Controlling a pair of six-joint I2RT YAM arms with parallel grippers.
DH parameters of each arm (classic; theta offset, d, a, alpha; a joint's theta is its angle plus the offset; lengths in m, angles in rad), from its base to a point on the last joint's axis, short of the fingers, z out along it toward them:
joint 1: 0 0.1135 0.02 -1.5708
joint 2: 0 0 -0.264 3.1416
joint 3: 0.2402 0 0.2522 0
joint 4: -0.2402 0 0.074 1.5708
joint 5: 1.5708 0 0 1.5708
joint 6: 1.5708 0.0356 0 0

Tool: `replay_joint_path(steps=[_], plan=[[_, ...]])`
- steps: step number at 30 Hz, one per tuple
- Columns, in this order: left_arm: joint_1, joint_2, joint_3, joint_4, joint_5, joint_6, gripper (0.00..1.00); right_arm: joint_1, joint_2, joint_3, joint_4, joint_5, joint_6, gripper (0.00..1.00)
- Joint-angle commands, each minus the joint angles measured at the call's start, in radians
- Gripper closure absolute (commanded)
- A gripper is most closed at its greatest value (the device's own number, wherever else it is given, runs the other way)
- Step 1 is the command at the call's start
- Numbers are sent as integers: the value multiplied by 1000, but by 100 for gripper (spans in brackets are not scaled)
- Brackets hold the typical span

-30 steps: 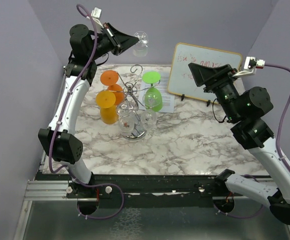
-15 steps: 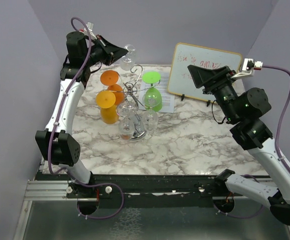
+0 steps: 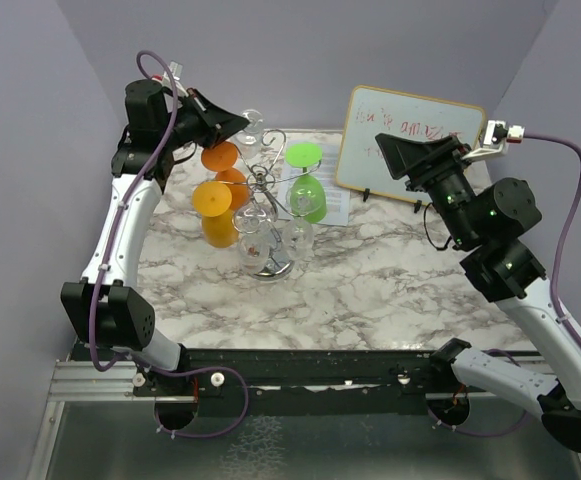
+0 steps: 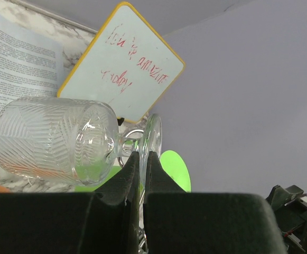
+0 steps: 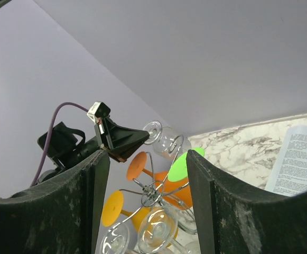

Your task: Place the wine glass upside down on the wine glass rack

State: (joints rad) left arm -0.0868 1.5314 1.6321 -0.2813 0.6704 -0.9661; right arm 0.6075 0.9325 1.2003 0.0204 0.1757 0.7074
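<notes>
A clear wine glass (image 3: 254,127) hangs in the air at the back left, just beside the rear loops of the chrome wine glass rack (image 3: 262,182). My left gripper (image 3: 238,121) is shut on its foot disc. In the left wrist view the glass (image 4: 53,140) lies sideways, bowl to the left, with the foot pinched between the fingers of that gripper (image 4: 141,156). My right gripper (image 3: 385,150) hovers open at the right, holding nothing. From the right wrist view, its open gripper (image 5: 148,153) frames the held glass (image 5: 169,142) and the rack hub (image 5: 153,193).
Hanging upside down on the rack are two orange glasses (image 3: 213,210), a green glass (image 3: 307,190) and two clear ones (image 3: 255,240). A whiteboard (image 3: 410,140) leans at the back right, with a printed sheet (image 3: 338,208) lying beside it on the marble table (image 3: 390,285).
My left arm has carried the clear glass down and to the left, from high above the back wall to right beside the rack's rear loops. The right arm has barely moved.
</notes>
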Motion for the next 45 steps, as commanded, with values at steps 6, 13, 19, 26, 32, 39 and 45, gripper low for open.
replay_joint_path(steps=[6, 13, 19, 26, 32, 39, 45], plan=[[2, -24, -34, 62, 109, -4, 100, 1, -27, -13, -13, 38, 6, 36], [2, -25, -63, 75, 154, -2, 100, 0, 5, 14, -40, 20, 11, 36], [1, -33, -90, 97, 202, -4, 100, 0, 31, 24, -47, -3, 20, 36], [-11, -30, -117, 151, 246, -43, 100, 0, 30, 18, -43, -1, 24, 36], [-21, -37, -141, 190, 257, -76, 100, 1, 20, 13, -48, 16, 23, 36], [-35, -34, -139, 232, 267, -115, 100, 1, 19, 9, -46, 15, 26, 36], [-50, -7, -113, 258, 253, -142, 100, 0, 16, 4, -45, 21, 27, 36]])
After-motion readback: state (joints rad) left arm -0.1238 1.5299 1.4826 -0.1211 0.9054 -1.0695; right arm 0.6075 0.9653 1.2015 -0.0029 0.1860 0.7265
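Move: The left hand already pinches the clear wine glass by its foot, bowl down. The rack's free far hook is roughly 4 cm to this hand's right, level with it in reach, and 3 cm lower. Hanging on the rack, the green glass is about 10 cm right and 4 cm back, the orange one 4 cm left and 5 cm back, both some 11 cm lower. From the right hand the hook is around 16 cm ahead, 14 cm left and 11 cm below. Keeping its pinch on the foot of the clear glass, the left hand carries it back and to the right, towards the free far hook, about 5 cm across, sinking some 3 cm early and easing up slightly at the end. Meanwhile the wrist swings roughly 15 degrees clockwise, bringing the stem close to the hook's ring. ##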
